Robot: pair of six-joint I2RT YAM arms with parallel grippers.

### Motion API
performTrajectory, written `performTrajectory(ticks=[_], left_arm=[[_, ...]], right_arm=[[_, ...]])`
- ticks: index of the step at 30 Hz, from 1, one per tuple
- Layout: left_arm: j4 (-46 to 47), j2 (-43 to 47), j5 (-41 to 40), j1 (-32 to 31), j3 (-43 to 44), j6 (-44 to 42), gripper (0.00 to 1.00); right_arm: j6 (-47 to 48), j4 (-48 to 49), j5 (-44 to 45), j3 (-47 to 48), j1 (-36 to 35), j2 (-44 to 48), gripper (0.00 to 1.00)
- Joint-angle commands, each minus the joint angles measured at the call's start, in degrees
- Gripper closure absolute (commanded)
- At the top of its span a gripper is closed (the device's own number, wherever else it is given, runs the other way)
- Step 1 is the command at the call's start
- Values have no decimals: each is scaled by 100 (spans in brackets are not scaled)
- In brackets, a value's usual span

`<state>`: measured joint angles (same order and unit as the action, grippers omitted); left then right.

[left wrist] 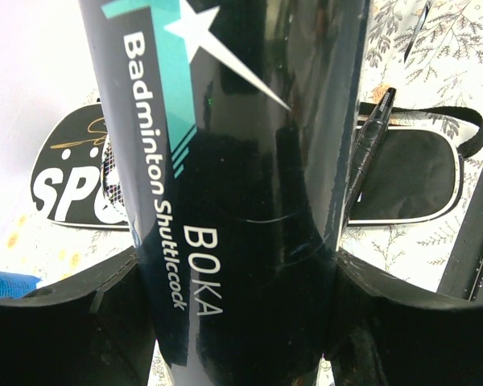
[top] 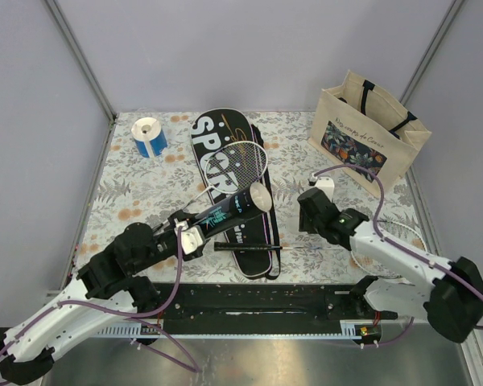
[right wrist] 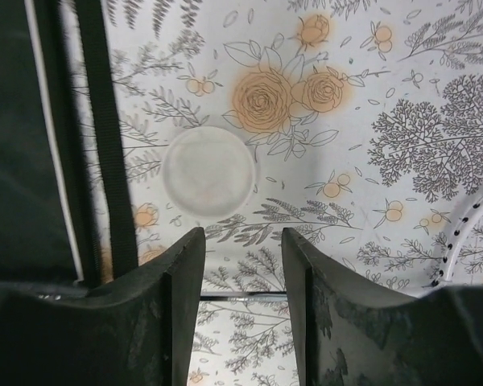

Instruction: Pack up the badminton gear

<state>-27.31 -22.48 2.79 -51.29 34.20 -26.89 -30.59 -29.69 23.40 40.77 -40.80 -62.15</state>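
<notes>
My left gripper point(top: 195, 236) is shut on the long black tube point(top: 225, 213) with teal print, which slants up to the right above the black SPORT case point(top: 217, 141). In the left wrist view the tube point(left wrist: 233, 161) fills the space between the fingers point(left wrist: 64, 322). A white-framed racket point(top: 243, 163) lies on the case. A second racket's black handle point(top: 243, 248) and thin shaft point(top: 299, 249) lie near the front. My right gripper point(right wrist: 241, 265) hangs open over the cloth, and the shaft point(right wrist: 241, 296) crosses below its gap. A pale round lid point(right wrist: 208, 171) lies just beyond the fingertips.
The beige tote bag point(top: 369, 133) stands at the back right. A blue-and-white tape roll point(top: 150, 137) sits at the back left. The case's edge and strap point(right wrist: 105, 137) run close to my right gripper's left finger. A racket head's rim point(right wrist: 467, 233) shows at the right.
</notes>
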Motion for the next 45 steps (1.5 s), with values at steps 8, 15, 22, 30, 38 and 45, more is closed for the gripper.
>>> performTrajectory(ticks=[8, 15, 22, 30, 38, 45], left_arm=[[586, 77, -120, -22, 8, 44, 100], [613, 42, -112, -22, 17, 44, 100], [604, 24, -138, -22, -1, 26, 100], [595, -11, -120, -30, -9, 9, 100], [490, -151, -94, -22, -9, -35, 100], [428, -230, -42, -22, -27, -96, 100]], right_arm=[[-290, 921, -256, -122, 441, -1211, 53], [-316, 1299, -555, -245, 634, -1633, 56], [-298, 1405, -643, -193, 669, -2134, 63], [-220, 1370, -424, -289, 678, -1907, 100], [26, 940, -301, -193, 687, -721, 100], [325, 368, -326, 246, 696, 1176, 100]])
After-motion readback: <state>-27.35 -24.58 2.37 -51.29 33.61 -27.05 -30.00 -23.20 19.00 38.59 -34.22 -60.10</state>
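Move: The white tube lid lies flat on the table some 9 cm below the right hand, about 4 cm ahead and 3 cm to its left. The racket handle's middle is roughly 3 cm back and 21 cm left of that hand; the black racket bag's middle is some 15 cm ahead and 23 cm left. From the left hand the lid is about 10 cm ahead, 30 cm right and 20 cm below. The right hand sinks about 9 cm, pinches the lid's right rim and rises about 9 cm with it. ##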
